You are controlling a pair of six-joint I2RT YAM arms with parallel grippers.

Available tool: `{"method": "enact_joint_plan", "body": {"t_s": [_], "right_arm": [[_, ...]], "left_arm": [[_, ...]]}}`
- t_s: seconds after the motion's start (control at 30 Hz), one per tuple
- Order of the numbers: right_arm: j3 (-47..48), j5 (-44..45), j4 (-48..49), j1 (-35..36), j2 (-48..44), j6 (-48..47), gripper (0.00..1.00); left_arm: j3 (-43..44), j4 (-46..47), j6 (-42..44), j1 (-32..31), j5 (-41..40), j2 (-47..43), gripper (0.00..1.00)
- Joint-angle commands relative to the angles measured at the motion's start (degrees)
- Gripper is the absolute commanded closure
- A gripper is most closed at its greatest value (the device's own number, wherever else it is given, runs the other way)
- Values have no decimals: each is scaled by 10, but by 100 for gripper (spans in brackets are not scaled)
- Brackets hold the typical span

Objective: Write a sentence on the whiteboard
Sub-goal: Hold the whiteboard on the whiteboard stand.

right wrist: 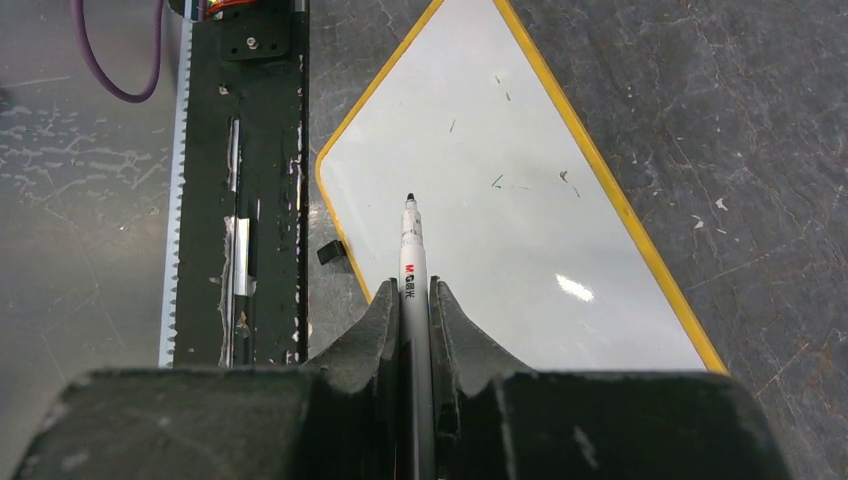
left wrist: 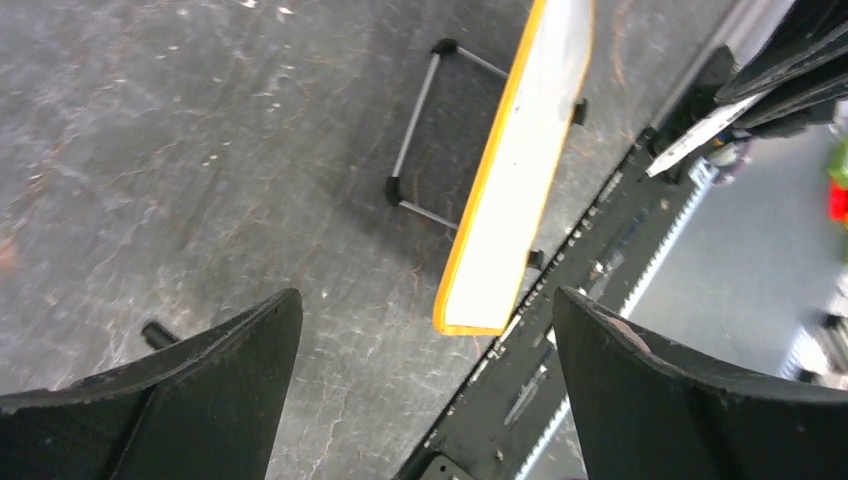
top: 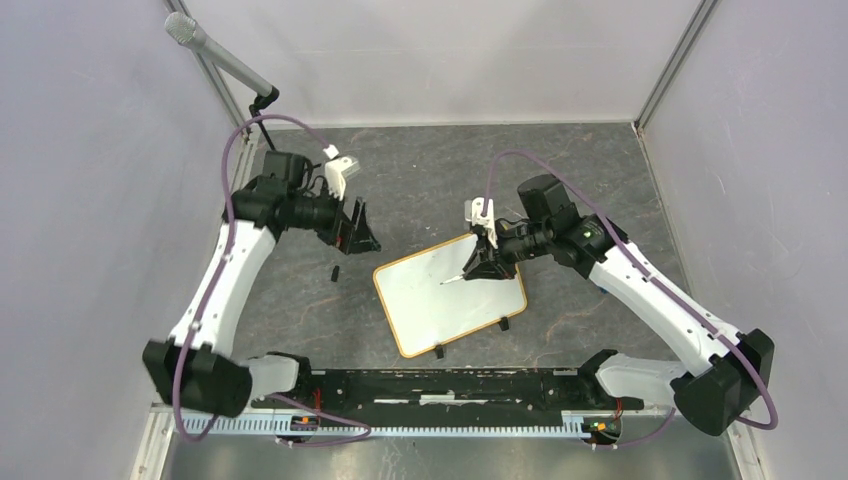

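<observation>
The whiteboard (top: pixel 440 300), white with a thin yellow-tan frame and two black clip feet, lies at an angle in the middle of the table. Its face (right wrist: pixel 500 200) bears only a few small dark flecks; no sentence shows on it. My right gripper (top: pixel 490 262) (right wrist: pixel 415 285) is shut on a white marker (right wrist: pixel 412 250). The marker's dark tip points over the board's near-left part; I cannot tell whether it touches. My left gripper (top: pixel 357 232) (left wrist: pixel 425 300) hangs open and holds nothing, left of the board, which the left wrist view shows edge-on (left wrist: pixel 520 170).
A small black cap-like piece (top: pixel 334 271) (left wrist: pixel 155 333) lies on the grey table left of the board. A thin wire bracket (left wrist: pixel 415 130) shows beside the board. The black base rail (top: pixel 450 385) (right wrist: pixel 240 180) runs along the near edge. Walls enclose three sides.
</observation>
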Motion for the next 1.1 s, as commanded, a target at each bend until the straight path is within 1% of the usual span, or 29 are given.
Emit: {"method": "enact_joint_plan", "body": {"t_s": [0.0,0.07,0.1,0.13,0.2,0.27,0.37,0.47,0.57,0.67,0.9,0.97,1.07], "right_arm": [[17,13,35,13,12,7,100],[5,28,65,23,10,20,100],[-6,39,82,27,7,28,100],[-13,48,99,32,7,34,100],[-18,57,116,44,14,41,100],[-16,60,127,58,23,45,100],[-16,85,150,89,29,47,100],[-26,123,190,121,29,55,100],[-40,160,228,145,29,67,100],[-43,170,244,159,35,75,100],[-36,203,248,196,52,83,100],[-34,217,254,204,56,95,100],[-30,241,259,215,61,105,100]], "left_arm": [[-86,116,-95,3,-74,-111,0],[-120,145,-111,4,-104,-158,0],[-127,139,-100,3,-101,-169,0],[-123,116,-73,3,-95,-169,0],[-116,70,-48,4,-68,-149,0],[-115,37,-16,3,-10,-129,0],[-118,10,19,3,43,-101,0],[-117,-1,42,2,63,-73,0],[-114,8,41,2,78,-52,1],[-109,8,39,1,104,-34,7],[-110,8,45,-13,109,13,35],[-106,7,45,-17,108,25,39],[-98,8,45,-21,109,42,49]]}}
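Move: The upper-left corner of the whiteboard, which stands tilted on its stand, lies about 5 cm back, 3 cm right and 7 cm below my left hand. The board's middle is some 19 cm right and 10 cm back of that hand, and the black cap on the table about 6 cm left and 3 cm back. From my right hand, that corner is roughly 19 cm left and 1 cm ahead, and the board's middle 3 cm left, 3 cm back and lower. I draw my empty, wide-open left hand back about 4 cm, then sink it some 6 cm and ease it right, bringing the fingers around the whiteboard's upper-left corner and closing them to about half open. Meanwhile my right hand keeps its grip on the marker and carries it about 9 cm left across the board, towards the same corner. ##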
